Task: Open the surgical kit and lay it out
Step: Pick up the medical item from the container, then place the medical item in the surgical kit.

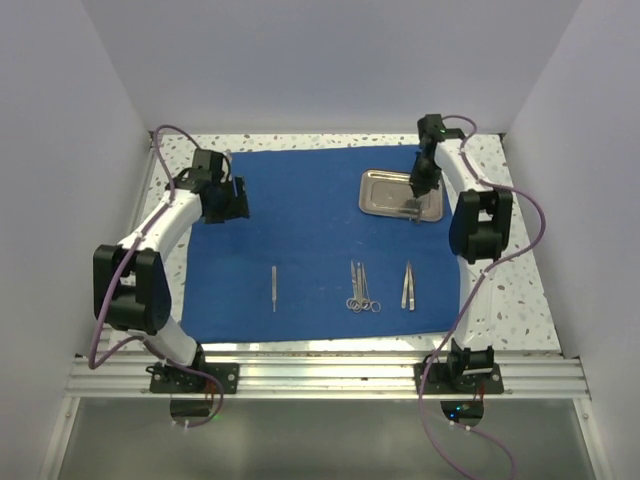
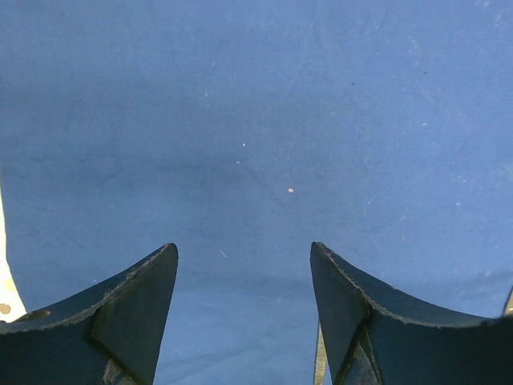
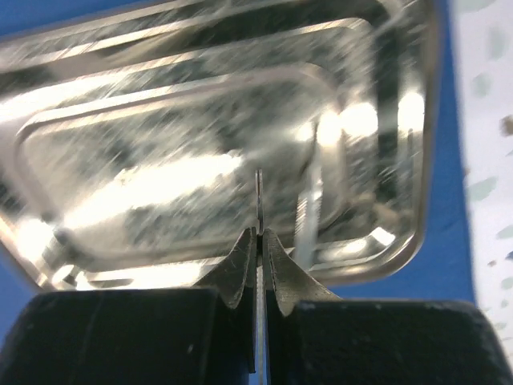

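Observation:
The royal-blue cloth wrap [image 1: 300, 240] lies spread flat on the table. The steel tray [image 1: 385, 190] sits on its far right part and fills the right wrist view [image 3: 160, 160]. My right gripper [image 1: 415, 203] hangs over the tray's near right corner, shut [image 3: 260, 237] on a thin silver instrument [image 3: 260, 196] held edge-on. A slim silver tool [image 1: 274, 288], scissors and forceps [image 1: 360, 288] and tweezers [image 1: 408, 285] lie in a row on the cloth's near part. My left gripper [image 1: 238, 200] is open and empty over the cloth's left part [image 2: 244, 257].
The speckled white tabletop [image 1: 510, 290] shows to the right of the cloth and as a strip at the left [image 2: 6, 289]. White walls enclose the table on three sides. A thin silver strip [image 2: 320, 361] shows beside my left gripper's right finger.

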Robot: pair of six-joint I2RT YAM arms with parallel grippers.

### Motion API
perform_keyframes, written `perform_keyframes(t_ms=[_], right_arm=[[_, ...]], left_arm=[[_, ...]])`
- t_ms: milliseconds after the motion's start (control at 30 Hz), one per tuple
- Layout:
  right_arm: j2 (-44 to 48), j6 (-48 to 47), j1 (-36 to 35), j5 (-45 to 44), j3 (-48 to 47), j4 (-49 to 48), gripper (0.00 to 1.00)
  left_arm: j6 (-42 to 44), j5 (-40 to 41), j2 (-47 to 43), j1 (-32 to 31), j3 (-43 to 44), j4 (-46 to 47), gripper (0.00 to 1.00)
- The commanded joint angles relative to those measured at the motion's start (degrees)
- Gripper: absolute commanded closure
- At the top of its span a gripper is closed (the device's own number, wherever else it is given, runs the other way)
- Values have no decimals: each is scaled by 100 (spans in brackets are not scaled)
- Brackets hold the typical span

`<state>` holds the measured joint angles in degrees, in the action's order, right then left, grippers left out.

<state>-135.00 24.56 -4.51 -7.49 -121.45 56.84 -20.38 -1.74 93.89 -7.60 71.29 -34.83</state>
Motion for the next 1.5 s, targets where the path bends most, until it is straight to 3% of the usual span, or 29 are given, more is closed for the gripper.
perform_keyframes(t_ms=[0, 300, 533, 733, 767, 1100, 1200, 1233, 1267, 1467], right_arm=[[860, -83, -514, 450, 209, 160, 100], [1749, 330, -1902, 941, 1307, -24, 100], [2022, 1006, -3256, 1592, 2388, -919, 100], [1688, 1367, -4145, 2101, 2345, -1411, 100], [1609, 1394, -4250, 2163, 2284, -1439, 100], [721, 1464, -4558, 2427, 1616, -1342, 100], [563, 1421, -4567, 2506, 1466, -1289, 58], [554, 1412, -4585, 2506, 1423, -1272, 32], [545, 1394, -4602, 2524, 1335, -1254, 24], [405, 1271, -4620, 2779, 756, -1053, 18]], left_arm=[[-27, -90, -379, 39, 140, 213, 28], [-115, -266, -784, 39, -167, 512, 28], [-124, -301, -1118, 39, -414, 600, 24], [-168, -266, -1425, 39, -616, 635, 12], [-159, -266, -1504, 39, -659, 644, 1], [-309, 15, -1856, 39, -897, 758, 0], [-519, 585, -2172, 39, -1038, 899, 0], [-546, 761, -2173, 39, -1012, 812, 0], [-572, 789, -2095, 48, -951, 768, 0], [-581, 78, -1761, 136, -801, 636, 0]])
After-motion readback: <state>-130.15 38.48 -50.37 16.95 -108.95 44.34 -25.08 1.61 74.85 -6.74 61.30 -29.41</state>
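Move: The right hand already holds the medical item just above the tray. Its laying spot is about 38 cm left, 32 cm back and 4 cm lower. The slim tool lies some 5 cm left of that spot and 2 cm farther out; the scissors lie about 17 cm left and 29 cm back of the hand. From the left hand, the spot is roughly 17 cm right, 20 cm back, 10 cm below. Right carries the item 40 cm left, 25 back, opens beside the slim tool; left rises 6 cm, widening. ##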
